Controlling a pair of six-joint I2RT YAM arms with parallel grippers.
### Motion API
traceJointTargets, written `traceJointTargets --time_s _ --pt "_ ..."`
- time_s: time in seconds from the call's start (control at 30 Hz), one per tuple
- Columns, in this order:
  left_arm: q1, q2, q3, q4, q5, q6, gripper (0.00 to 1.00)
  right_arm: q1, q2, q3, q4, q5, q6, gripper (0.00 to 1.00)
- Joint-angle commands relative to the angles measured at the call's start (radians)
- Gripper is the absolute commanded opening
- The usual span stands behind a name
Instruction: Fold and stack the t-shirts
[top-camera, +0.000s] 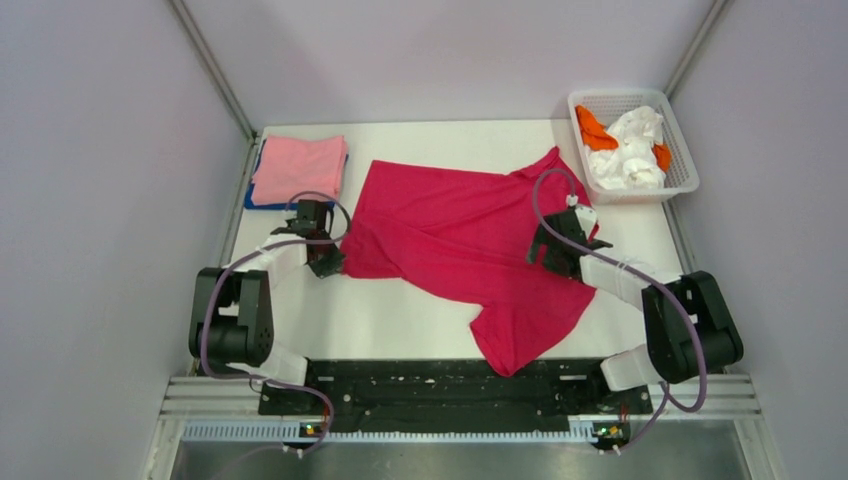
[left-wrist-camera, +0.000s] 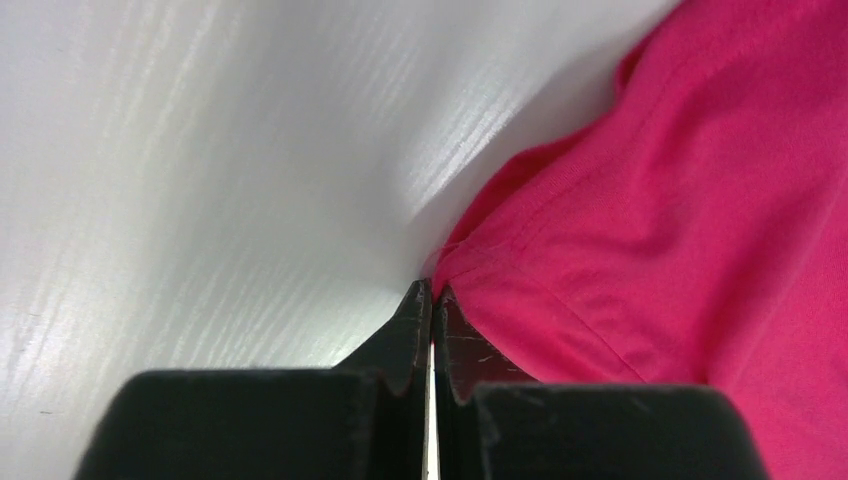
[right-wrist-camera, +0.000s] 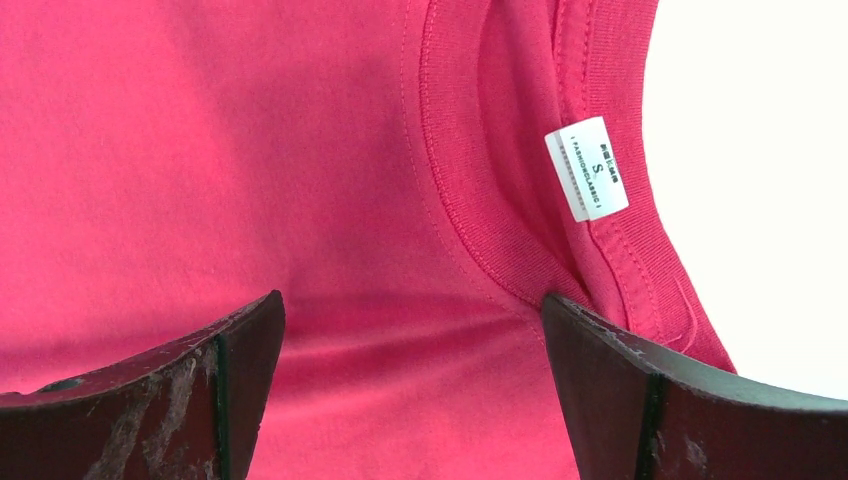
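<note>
The crimson-red t-shirt (top-camera: 462, 232) lies spread and crumpled across the middle of the white table, one sleeve hanging toward the near edge. My left gripper (top-camera: 328, 262) is at its left hem corner. In the left wrist view its tips (left-wrist-camera: 433, 290) are shut, with the cloth corner (left-wrist-camera: 470, 262) drawn to a point between them. My right gripper (top-camera: 552, 252) hovers over the shirt's right side, open. Its fingers straddle flat red cloth (right-wrist-camera: 412, 310) just below the collar (right-wrist-camera: 470, 180) and the white size label (right-wrist-camera: 587, 168). A folded light pink t-shirt (top-camera: 298, 167) rests on a folded blue one (top-camera: 258, 203) at the back left.
A white basket (top-camera: 645, 194) holding white and orange cloths stands at the back right. Grey walls close in the table on the left, right and back. Bare white tabletop (top-camera: 380, 320) shows in front of the red shirt.
</note>
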Motion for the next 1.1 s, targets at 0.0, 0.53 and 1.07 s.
traceJointTargets --time_s 0.0,0.53,1.07 --pt "0.007 -0.059 0.014 0.041 -0.069 0.014 0.00 -0.044 0.043 0.027 -0.057 0.003 -0.015 0.99" --pt "0.007 -0.107 -0.030 0.134 -0.039 0.006 0.00 -0.091 0.384 0.456 0.010 -0.090 -0.223 0.99" --pt "0.006 -0.251 -0.106 0.084 -0.010 -0.048 0.56 -0.029 -0.277 0.048 -0.165 -0.153 -0.036 0.99"
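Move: The left hand already has the red t-shirt's near-left corner pinched, with the folded stack about 20 cm ahead and 8 cm to its left. The right hand is wide open and low over the same shirt, whose middle lies some 16 cm to its left and 5 cm ahead. From the right hand, the near sleeve is about 15 cm back and 7 cm left, and the basket some 24 cm ahead and 17 cm right. With its fingers kept wide open and down on the cloth, the right hand sweeps forward about 11 cm, pushing the shirt's near part outward, then lifts off and draws back most of that way while rising some 7 cm. The left hand keeps its pinch as it raises the corner about 3.5 cm and a little forward, eases back and down, then opens halfway, lets go and pulls slightly back and up. ##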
